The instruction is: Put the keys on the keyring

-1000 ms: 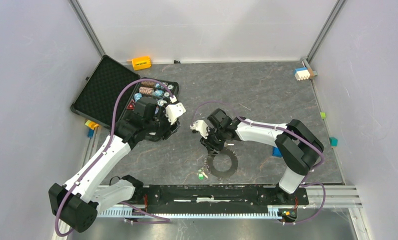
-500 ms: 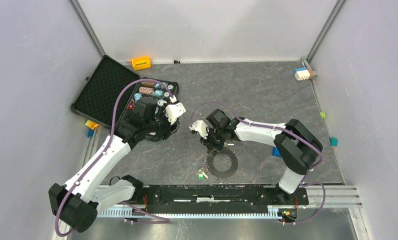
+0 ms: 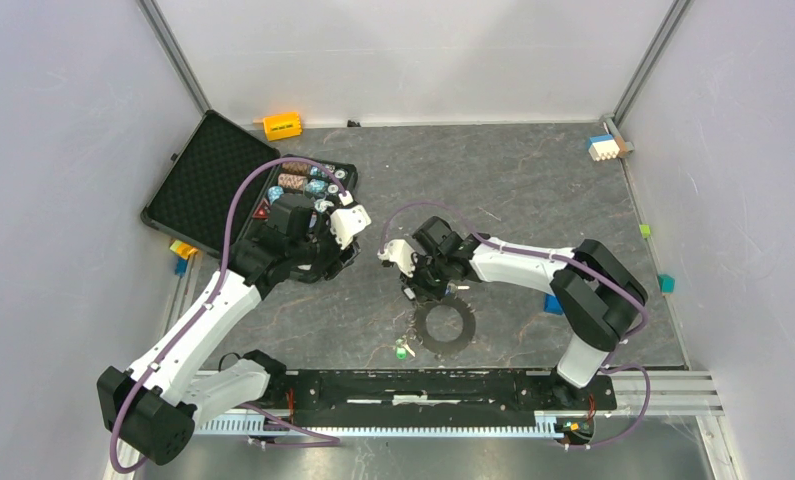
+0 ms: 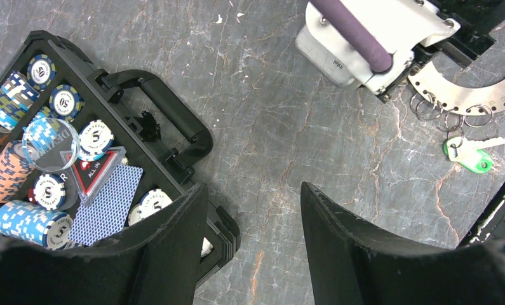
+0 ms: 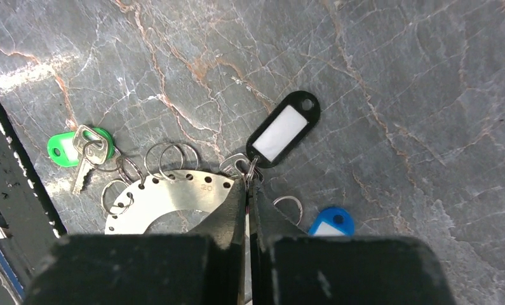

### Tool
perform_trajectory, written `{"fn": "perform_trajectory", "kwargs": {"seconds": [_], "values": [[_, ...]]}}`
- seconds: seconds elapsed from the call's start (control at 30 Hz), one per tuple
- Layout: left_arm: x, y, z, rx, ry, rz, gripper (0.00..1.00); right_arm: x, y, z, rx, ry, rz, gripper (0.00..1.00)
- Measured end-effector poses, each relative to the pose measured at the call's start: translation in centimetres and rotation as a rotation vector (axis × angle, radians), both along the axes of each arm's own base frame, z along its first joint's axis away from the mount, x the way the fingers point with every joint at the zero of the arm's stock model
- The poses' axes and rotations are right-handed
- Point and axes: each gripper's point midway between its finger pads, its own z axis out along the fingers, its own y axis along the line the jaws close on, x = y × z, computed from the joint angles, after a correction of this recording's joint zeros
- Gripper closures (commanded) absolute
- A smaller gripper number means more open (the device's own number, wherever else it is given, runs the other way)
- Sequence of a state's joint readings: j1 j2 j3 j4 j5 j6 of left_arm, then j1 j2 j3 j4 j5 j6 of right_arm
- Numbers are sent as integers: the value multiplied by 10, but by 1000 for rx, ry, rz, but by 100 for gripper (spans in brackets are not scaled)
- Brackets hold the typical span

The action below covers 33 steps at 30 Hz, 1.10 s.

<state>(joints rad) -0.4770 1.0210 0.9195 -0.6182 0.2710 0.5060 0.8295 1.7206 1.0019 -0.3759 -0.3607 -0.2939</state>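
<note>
The keyring [image 3: 443, 327], a flat grey toothed disc with small split rings along its edge [image 5: 173, 194], lies on the marble table. A green key [image 5: 68, 149] hangs off a split ring at its left edge and also shows in the left wrist view [image 4: 469, 155]. A black key tag [image 5: 282, 130] lies just past the disc and a blue one [image 5: 331, 222] to the right. My right gripper [image 5: 249, 175] is shut, pinching the small ring at the black tag's end, right at the disc's rim. My left gripper [image 4: 251, 189] hovers open and empty beside the chip case.
An open black case [image 3: 208, 180] with poker chips [image 4: 49, 146] and cards sits at the back left. Toy blocks lie around: orange [image 3: 282, 124], white and blue [image 3: 603, 147], blue [image 3: 553, 303], teal [image 3: 666, 283]. A black rail [image 3: 443, 385] runs along the near edge.
The right gripper's jaws have closed onto the black tag's ring, and the hand has barely moved. The left arm has not moved.
</note>
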Motion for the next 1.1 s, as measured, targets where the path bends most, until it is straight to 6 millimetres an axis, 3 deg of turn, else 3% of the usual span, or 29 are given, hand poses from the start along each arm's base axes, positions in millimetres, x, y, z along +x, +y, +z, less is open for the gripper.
{"fn": "perform_trajectory", "kwargs": {"seconds": [0.23,0.5,0.67,0.87,1.1], "values": [[1,-1,-2,3,7,0,37,5,4,25,53,-72,34,100],[7,-10,-5,-15,22,-26,37,13,8,78,204,-161,77,100],[5,-30,4,-95,15,-108,37,18,1,108,313,-193,136,100],[-10,-68,30,-272,-25,-326,38,13,-11,142,443,-265,243,100],[-33,-100,48,-390,-16,-533,38,2,-11,160,525,-307,339,100]]}}
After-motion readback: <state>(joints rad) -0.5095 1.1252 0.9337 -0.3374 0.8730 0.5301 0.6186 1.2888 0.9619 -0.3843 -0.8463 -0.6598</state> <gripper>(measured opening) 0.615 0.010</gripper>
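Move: The right fingers are already shut on the black tag's small ring, and the open left gripper they are lifting towards is about 5 cm ahead, 17 cm left and 16 cm up. The keyring's middle lies some 5 cm back and 4 cm right of them, the black tag 2 cm ahead and 3 cm left, the green key tag 11 cm back and 4 cm left. From the left hand, the keyring is roughly 10 cm back, 21 cm right and 17 cm down. Straight up goes the right hand, about 16 cm, still pinching the small ring and tilting its fingers some 30 degrees from steeply down to nearly level, pointing left at the other gripper. From partway through, the left hand comes in to its right by about 10 cm, rising 5 and drawing back slightly, its open fingers swinging clockwise and levelling to face the held ring. ##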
